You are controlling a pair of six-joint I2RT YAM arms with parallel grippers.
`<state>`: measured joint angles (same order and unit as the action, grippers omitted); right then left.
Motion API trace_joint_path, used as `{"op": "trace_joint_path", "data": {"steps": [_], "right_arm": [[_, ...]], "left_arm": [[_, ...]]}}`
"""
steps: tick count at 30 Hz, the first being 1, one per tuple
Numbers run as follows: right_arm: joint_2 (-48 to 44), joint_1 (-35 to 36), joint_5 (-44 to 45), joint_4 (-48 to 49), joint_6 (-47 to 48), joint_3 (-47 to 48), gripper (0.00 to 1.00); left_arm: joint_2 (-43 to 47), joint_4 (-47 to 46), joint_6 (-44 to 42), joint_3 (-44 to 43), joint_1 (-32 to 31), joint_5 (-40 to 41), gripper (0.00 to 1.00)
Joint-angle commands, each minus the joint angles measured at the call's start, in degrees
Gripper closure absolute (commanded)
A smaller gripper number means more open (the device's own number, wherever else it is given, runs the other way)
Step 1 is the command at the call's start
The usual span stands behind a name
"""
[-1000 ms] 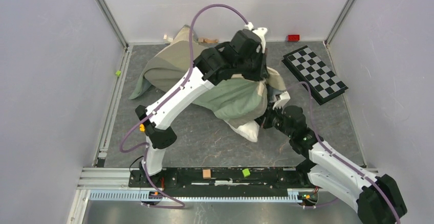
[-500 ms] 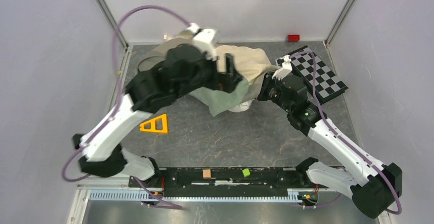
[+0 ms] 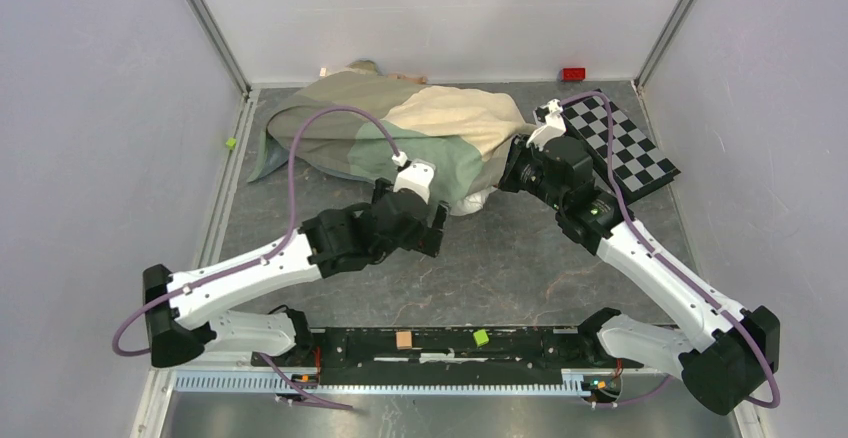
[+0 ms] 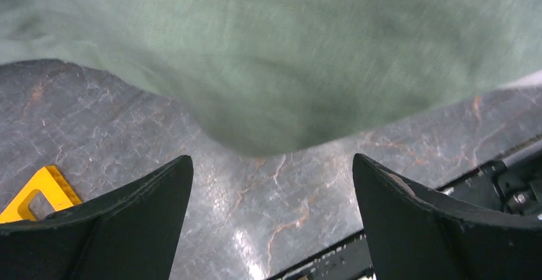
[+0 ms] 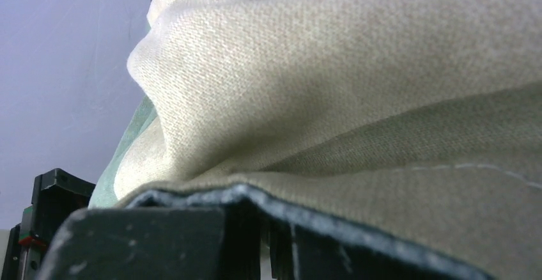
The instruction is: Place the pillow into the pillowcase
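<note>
The pillowcase [image 3: 400, 133] lies spread at the back of the table with its right end held up, showing beige and dull green panels. Only a small white corner of the pillow [image 3: 479, 201] pokes out under its near edge; the rest is hidden by the cloth. My left gripper [image 3: 435, 233] hovers just in front of the case with nothing in it. In the left wrist view it [image 4: 271, 184] stands wide open over bare table, with the green cloth [image 4: 287, 56] ahead. My right gripper [image 3: 515, 173] is at the case's right end. In the right wrist view it [image 5: 268, 241] is shut on the hem of the pillowcase [image 5: 358, 88].
A black-and-white checkered board [image 3: 615, 143] lies at the back right, with a red block [image 3: 573, 73] behind it. A yellow triangle [image 4: 38, 194] sits beside my left finger. A small green cube [image 3: 230, 142] lies at the left edge, and two blocks [image 3: 404, 339] rest on the near rail.
My left gripper opened, let go of the pillowcase and drew back toward the near side. The case's left part dropped at the back, and its right end was raised. My right gripper closed fully on the hem.
</note>
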<state>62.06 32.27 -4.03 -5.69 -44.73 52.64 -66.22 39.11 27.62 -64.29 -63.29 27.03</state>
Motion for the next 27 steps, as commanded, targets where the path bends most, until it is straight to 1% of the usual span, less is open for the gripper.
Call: {"op": "trace_joint_path", "data": {"steps": [1, 3, 4, 5, 6, 7, 8, 9, 11, 13, 14, 16, 17, 18, 19, 20, 23, 26, 27], "right_arm": [[-0.59, 0.14, 0.38, 3.81, -0.20, 4.73, 1.00], [-0.82, 0.22, 0.75, 3.28, 0.04, 4.92, 1.00], [-1.09, 0.20, 1.04, 3.01, 0.27, 4.92, 1.00], [-1.41, 0.18, 1.38, 2.48, 0.50, 4.91, 1.00], [-1.82, 0.25, 1.92, 1.92, 0.76, 4.93, 1.00], [-2.32, 0.23, 2.30, 1.45, 0.94, 4.86, 1.00], [-2.90, 0.25, 2.59, 1.22, 1.05, 4.69, 1.00], [-3.34, 0.31, 2.71, 1.35, 1.00, 4.37, 1.00], [-4.04, 0.78, 3.16, 1.95, 0.43, 3.07, 1.00], [-4.36, 1.76, 3.68, 3.61, -0.64, 1.06, 1.00], [-4.27, 2.34, 3.68, 4.36, -1.39, 0.05, 1.00], [-4.23, 3.42, 5.95, 5.25, -2.77, -2.26, 1.00], [-4.36, 3.90, 6.73, 7.30, -3.39, -3.50, 1.00], [-4.55, 4.36, 7.40, 7.74, -4.18, -4.50, 1.00], [-5.16, 4.84, 8.31, 8.07, -4.90, -5.29, 1.00], [-5.80, 5.18, 9.22, 8.39, -5.44, -6.29, 1.00], [-9.54, 6.13, 13.07, 8.42, -6.52, -9.28, 1.00], [-11.55, 6.14, 13.40, 7.20, -5.23, -10.50, 0.99], [-11.97, 6.14, 13.31, 6.21, -4.00, -10.37, 0.88]], "left_arm": [[-3.36, -6.63, 2.95, -2.80, -1.66, 14.69, 0.00], [-7.05, -4.05, 5.20, -5.45, -1.72, 22.91, 0.02], [-8.76, -2.94, 5.43, -7.22, -1.73, 26.32, 0.06], [-9.88, -2.49, 4.78, -8.64, -1.73, 29.19, 0.14], [-10.93, -3.02, 2.79, -10.26, -1.72, 29.88, 0.25], [-11.70, -3.17, 0.23, -12.14, -1.69, 29.28, 0.44], [-12.57, -3.30, -2.84, -14.77, -2.03, 27.17, 0.77], [-13.19, -4.43, -5.90, -17.15, -2.88, 24.54, 0.96], [-13.71, -8.47, -15.59, -24.44, -8.34, 16.84, 0.97], [-15.86, -8.40, -22.59, -35.45, -13.97, 8.21, 0.97], [-17.71, -6.64, -24.26, -42.34, -15.99, 3.78, 0.97], [-21.36, -3.86, -26.48, -53.08, -18.83, -5.44, 0.97], [-23.04, -3.22, -27.03, -56.29, -18.97, -9.43, 0.97], [-23.96, -3.35, -27.35, -58.58, -18.71, -10.51, 0.98], [-24.76, -3.72, -27.52, -60.17, -18.08, -9.85, 0.98], [-25.58, -3.16, -27.11, -61.66, -16.45, -10.46, 0.98], [-26.99, -1.86, -24.13, -65.02, -10.04, -13.73, 0.98], [-29.28, 0.71, -21.11, -68.59, -3.71, -15.33, 0.98], [-30.60, 2.37, -20.23, -70.64, -1.87, -16.02, 0.98]]}}
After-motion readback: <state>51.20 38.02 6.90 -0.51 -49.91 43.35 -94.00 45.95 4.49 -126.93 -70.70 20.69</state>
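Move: The pillowcase's near green side, which the open left hand is about to pinch, lies about 5 cm ahead of that hand, 1 cm to its right and about level. From the left hand, the case's mouth hem, already held by the right fingers, is some 9 cm ahead, 17 cm right and 5 cm up; the pillow's white end is about 3 cm ahead, 12 cm right, 12 cm below. From the right hand, the green side is 16 cm left, 4 cm back, 4 cm lower. Left fingers reach 5 cm forward, pinch the green side, then haul the cloth up some 23 cm and rightward. ##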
